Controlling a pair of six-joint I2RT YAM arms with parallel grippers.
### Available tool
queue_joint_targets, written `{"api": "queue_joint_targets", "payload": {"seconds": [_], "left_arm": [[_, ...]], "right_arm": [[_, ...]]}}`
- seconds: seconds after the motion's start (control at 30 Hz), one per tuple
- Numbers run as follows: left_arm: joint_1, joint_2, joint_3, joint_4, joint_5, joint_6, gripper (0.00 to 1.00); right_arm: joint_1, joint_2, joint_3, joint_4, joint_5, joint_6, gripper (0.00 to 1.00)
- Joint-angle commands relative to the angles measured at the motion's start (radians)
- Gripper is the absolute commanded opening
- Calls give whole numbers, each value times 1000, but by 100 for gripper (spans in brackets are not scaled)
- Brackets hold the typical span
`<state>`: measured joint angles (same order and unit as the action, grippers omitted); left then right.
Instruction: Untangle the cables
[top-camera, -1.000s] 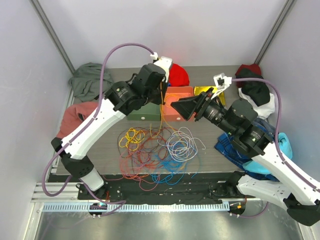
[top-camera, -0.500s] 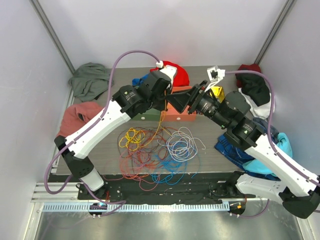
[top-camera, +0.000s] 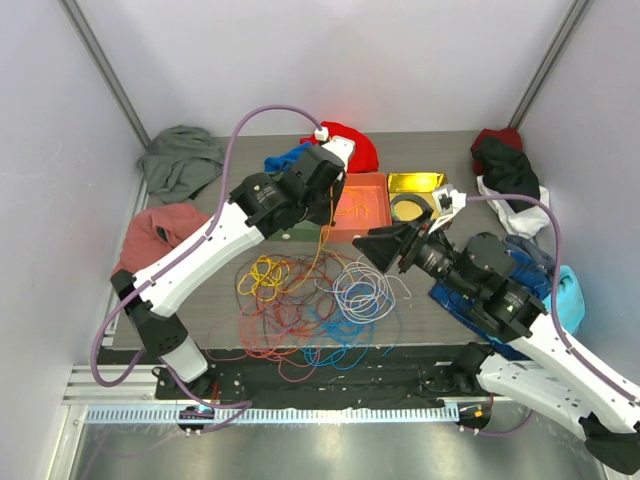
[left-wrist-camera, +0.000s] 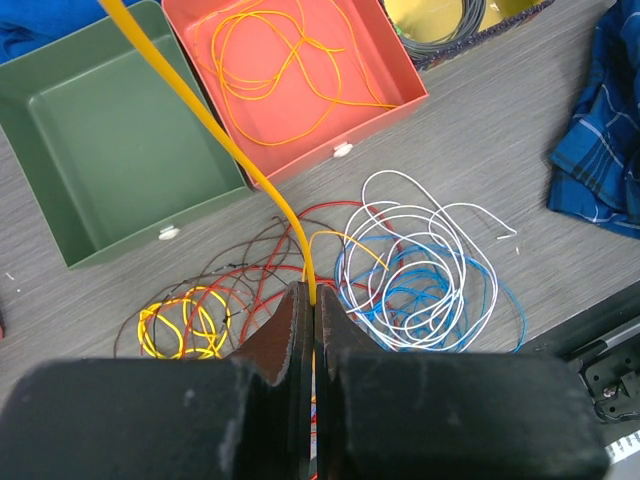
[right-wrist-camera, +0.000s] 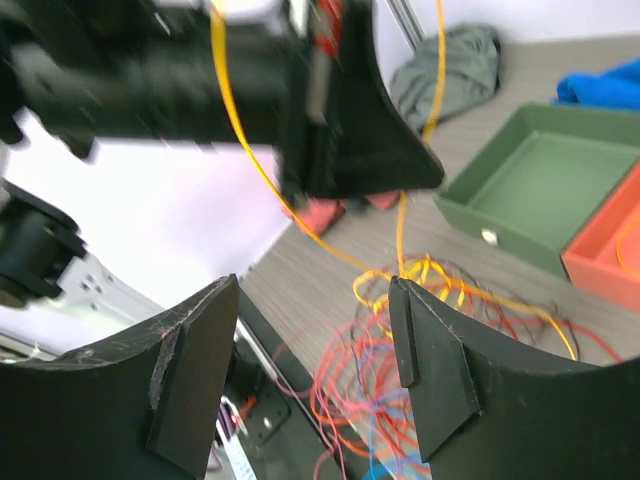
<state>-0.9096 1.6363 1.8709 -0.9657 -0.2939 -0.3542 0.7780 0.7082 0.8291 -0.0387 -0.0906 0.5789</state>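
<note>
The cables lie in a tangled pile (top-camera: 315, 300) on the table: a yellow coil (top-camera: 262, 275), a white coil (top-camera: 362, 290), red and blue loops, and a dark brown strand. My left gripper (top-camera: 325, 212) hangs above the pile, shut on an orange cable (left-wrist-camera: 286, 206). That cable hangs slack from the jaws down into the pile. Its other part loops inside the orange tray (left-wrist-camera: 385, 60). My right gripper (right-wrist-camera: 313, 282) stands open above the white coil, to the right of the left gripper (left-wrist-camera: 313, 292), with nothing between its fingers.
A green tray (left-wrist-camera: 110, 150) sits left of the orange tray. A yellow tray (top-camera: 415, 183) to its right holds a black coil. Clothes ring the table: grey (top-camera: 180, 160), pink-red (top-camera: 150, 235), red (top-camera: 355, 145), blue plaid (left-wrist-camera: 600, 150).
My right gripper swung in toward the left gripper, then drew back toward the near side, uncovering the yellow tray. The left gripper stayed shut on the orange cable and lowered slightly.
</note>
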Motion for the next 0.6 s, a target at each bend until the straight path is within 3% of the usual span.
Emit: {"api": "queue_joint_targets", "payload": {"seconds": [0.0,0.57], "left_arm": [[-3,-3,22,30,-8,18,0],[-15,45,100,15,45,-11,0]], "right_arm": [[7,-9,-71,33,-29,19,70],[69,263,-107,301,-8,12,71]]}}
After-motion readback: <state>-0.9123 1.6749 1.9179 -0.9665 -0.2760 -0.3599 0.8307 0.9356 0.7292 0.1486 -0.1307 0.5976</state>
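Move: The yellow cable's strand hanging from the left hand's shut fingers is the thing to reach: about 10 cm ahead of the open right hand, 8 cm to its left and 11 cm lower. From the left hand that stretch lies straight below, some 5 cm. The white cable coil is on the table almost under the right hand, about 33 cm down. The yellow bundle lies level with that coil in height, 5 cm ahead and 24 cm left of the right hand; the red box's middle is 23 cm ahead, 1 cm left and 32 cm down. The right hand, fingers kept wide open and pointing forward-left, first drops and then swings left as it goes on sinking, about 7 cm down and 5 cm left in all with a little forward, its tips dipping and turning counter-clockwise by some 5 degrees each, to come in under the left gripper towards the hanging yellow cable. The left hand keeps its pinch on the cable up high and holds nearly still, easing only about 1 cm to the right near the end. ##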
